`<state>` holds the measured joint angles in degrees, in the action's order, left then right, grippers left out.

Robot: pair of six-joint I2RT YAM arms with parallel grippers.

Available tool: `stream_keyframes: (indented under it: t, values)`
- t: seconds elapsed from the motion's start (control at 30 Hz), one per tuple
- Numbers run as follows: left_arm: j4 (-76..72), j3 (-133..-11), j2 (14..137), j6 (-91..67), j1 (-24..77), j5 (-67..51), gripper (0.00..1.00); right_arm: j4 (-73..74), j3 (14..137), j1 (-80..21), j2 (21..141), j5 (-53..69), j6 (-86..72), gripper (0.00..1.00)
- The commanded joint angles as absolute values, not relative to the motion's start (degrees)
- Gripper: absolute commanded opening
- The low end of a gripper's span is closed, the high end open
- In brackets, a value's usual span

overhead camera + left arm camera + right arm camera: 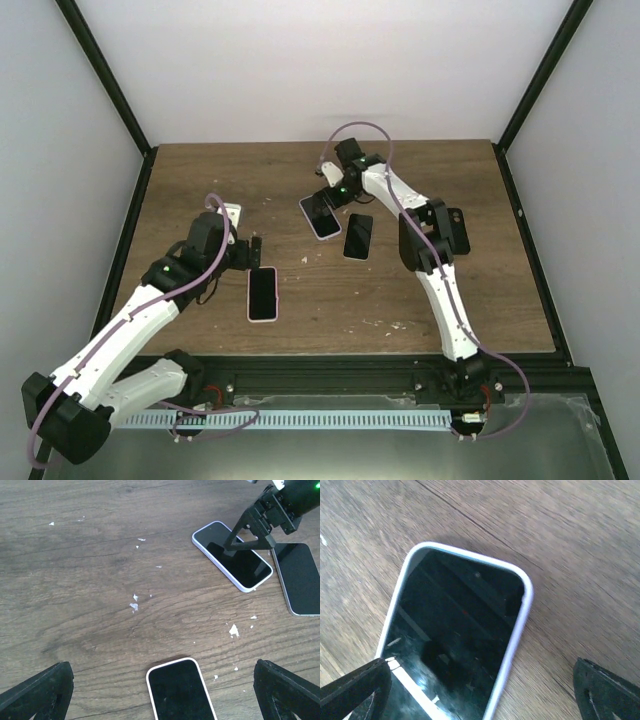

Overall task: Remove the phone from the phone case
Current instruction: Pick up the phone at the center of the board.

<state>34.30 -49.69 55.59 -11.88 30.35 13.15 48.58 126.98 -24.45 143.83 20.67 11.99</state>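
Observation:
A phone in a lavender case (320, 216) lies screen up at the table's middle back; it also shows in the left wrist view (232, 555) and fills the right wrist view (455, 640). My right gripper (331, 196) is open just above its far end, one finger over the screen (355, 690) and one over bare wood (607, 692), holding nothing. A second phone in a pinkish-white case (262, 293) lies in front of my left gripper (254, 252), which is open and empty; the phone's top end shows between its fingers (180, 690).
A bare dark phone (358, 236) lies screen up just right of the lavender-cased one, also seen in the left wrist view (298, 577). Small white flecks (134, 605) are scattered on the wooden table (200, 190). Black frame posts stand at the back corners.

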Motion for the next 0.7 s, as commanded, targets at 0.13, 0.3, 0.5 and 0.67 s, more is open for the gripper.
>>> stream_keyframes:
  t: [0.13, 0.3, 0.5, 0.67]
  values:
    - [32.96, -49.31, 55.30, -10.87, 30.13, 13.44, 0.99, 53.22, 129.68, -31.20, 146.62, 23.24, 16.50, 1.00]
    - [33.05, -49.30, 55.05, -10.69, 30.12, 13.50, 0.99, 51.78, 121.84, -36.05, 142.52, 16.66, 19.87, 1.00]
    - [32.97, -49.13, 54.71, -10.55, 30.10, 14.12, 0.99, 48.70, 111.17, -39.99, 136.00, 5.37, 19.16, 1.00]
    - [32.89, -49.12, 54.82, -10.54, 30.12, 13.87, 0.98, 51.03, 109.94, -40.25, 135.20, 5.81, 13.26, 1.00]
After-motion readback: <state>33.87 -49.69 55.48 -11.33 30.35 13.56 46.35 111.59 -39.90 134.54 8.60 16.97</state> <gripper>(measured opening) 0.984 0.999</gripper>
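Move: The right hand is low over the purple-cased phone, whose middle lies about 3 cm back, 2 cm left and 2 cm below. The black phone is some 9 cm back and 8 cm right of this hand, and the pink-cased phone about 23 cm back and 16 cm left, both on the table. From the left hand, the purple-cased phone is roughly 19 cm ahead, 16 cm right and 19 cm below. Fingers wide open, the right hand pushes the purple-cased phone left about 7 cm while sweeping back some 11 cm. ##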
